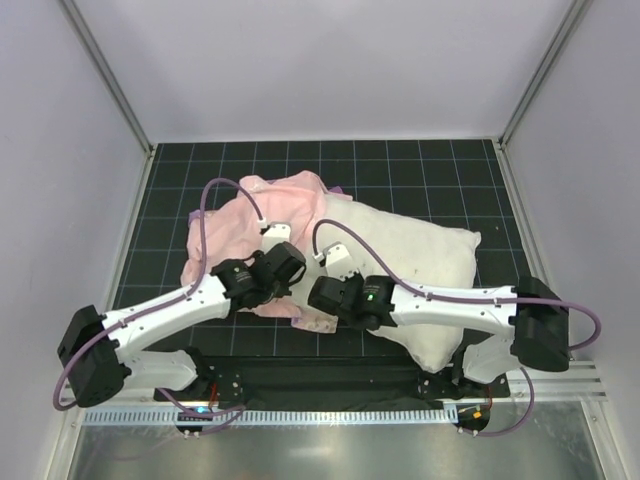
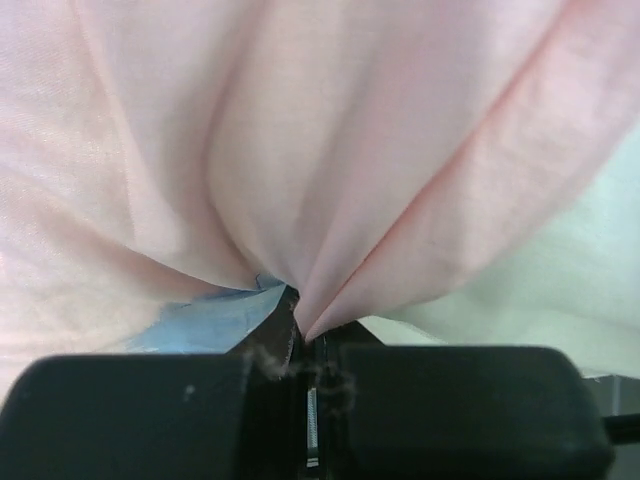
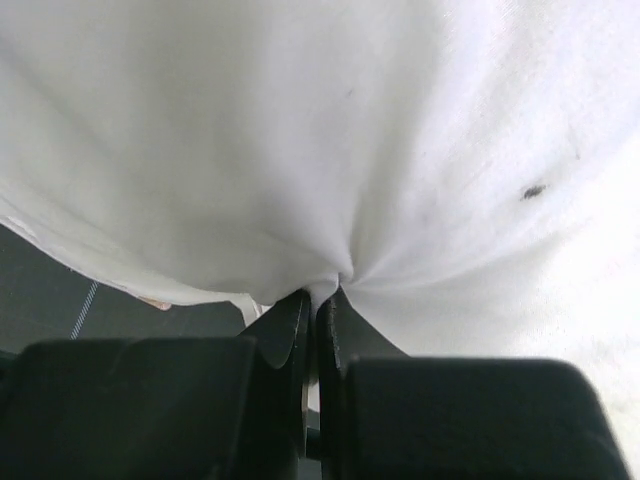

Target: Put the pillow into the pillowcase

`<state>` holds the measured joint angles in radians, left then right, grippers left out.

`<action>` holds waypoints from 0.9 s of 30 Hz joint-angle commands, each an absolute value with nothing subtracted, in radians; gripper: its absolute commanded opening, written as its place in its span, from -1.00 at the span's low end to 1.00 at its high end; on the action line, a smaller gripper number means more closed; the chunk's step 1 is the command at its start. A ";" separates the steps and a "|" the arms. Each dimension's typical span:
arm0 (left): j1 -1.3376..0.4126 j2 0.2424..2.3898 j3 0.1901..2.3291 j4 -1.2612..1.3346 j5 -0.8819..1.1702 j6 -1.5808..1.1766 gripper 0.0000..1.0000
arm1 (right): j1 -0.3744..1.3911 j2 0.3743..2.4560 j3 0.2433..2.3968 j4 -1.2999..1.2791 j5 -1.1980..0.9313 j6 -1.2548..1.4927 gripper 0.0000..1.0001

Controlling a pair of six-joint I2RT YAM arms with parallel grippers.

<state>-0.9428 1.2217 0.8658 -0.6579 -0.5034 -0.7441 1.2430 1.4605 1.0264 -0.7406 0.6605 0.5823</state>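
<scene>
The white pillow (image 1: 410,262) lies across the dark gridded mat, its left end under the crumpled pale pink pillowcase (image 1: 262,225). My left gripper (image 1: 283,262) is shut on a fold of the pillowcase; in the left wrist view pink cloth (image 2: 300,150) gathers into the closed jaws (image 2: 303,335), with a blue printed patch (image 2: 205,320) beside them. My right gripper (image 1: 322,291) is shut on the pillow's near left edge; the right wrist view shows white fabric (image 3: 330,150) puckering into the jaws (image 3: 322,300).
The black gridded mat (image 1: 430,180) covers the table inside pale walls (image 1: 60,150). A metal rail (image 1: 320,412) runs along the near edge by the arm bases. Purple cables (image 1: 215,200) loop above both arms.
</scene>
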 commanded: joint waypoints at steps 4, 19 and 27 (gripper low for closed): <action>-0.969 1.114 1.078 -0.790 -0.391 -0.686 -0.99 | 1.316 1.312 1.167 -0.859 0.674 0.555 -0.92; -1.013 1.323 1.981 -1.308 -0.424 -0.531 -0.98 | 1.061 1.117 1.703 -1.005 0.222 0.422 -0.92; -0.761 1.708 2.008 -1.174 -0.121 -0.442 -0.95 | 0.626 1.356 1.502 -0.791 -0.254 0.399 -0.92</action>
<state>-0.8146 1.5929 2.0266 -1.2827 -0.2550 -0.5068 0.7242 1.2533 1.5753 -0.9733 0.0093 0.4137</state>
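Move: Lying about 9 cm to the left hand's left and 8 cm farther out is the middle of the pillowcase, whose near edge its shut fingers already pinch; the pillow's middle is some 22 cm to its right, and the patterned flap 5 cm to the right and 6 cm back. From the right hand, already gripping the near part of the pillow, the pillow's middle is about 11 cm right and 3 cm ahead, the pillowcase 20 cm left and 9 cm ahead. All lie roughly 4 to 8 cm lower. Keeping their grips, the left on the pink pillowcase and the right on the white pillow, both hands swing up together nearly 30 cm, easing back about 6 cm on the way, then fling forward some 11 cm while starting down again, away from the near table edge. The right wrist rolls its left side up by about 35 degrees; the left drifts a little to its right late on. ##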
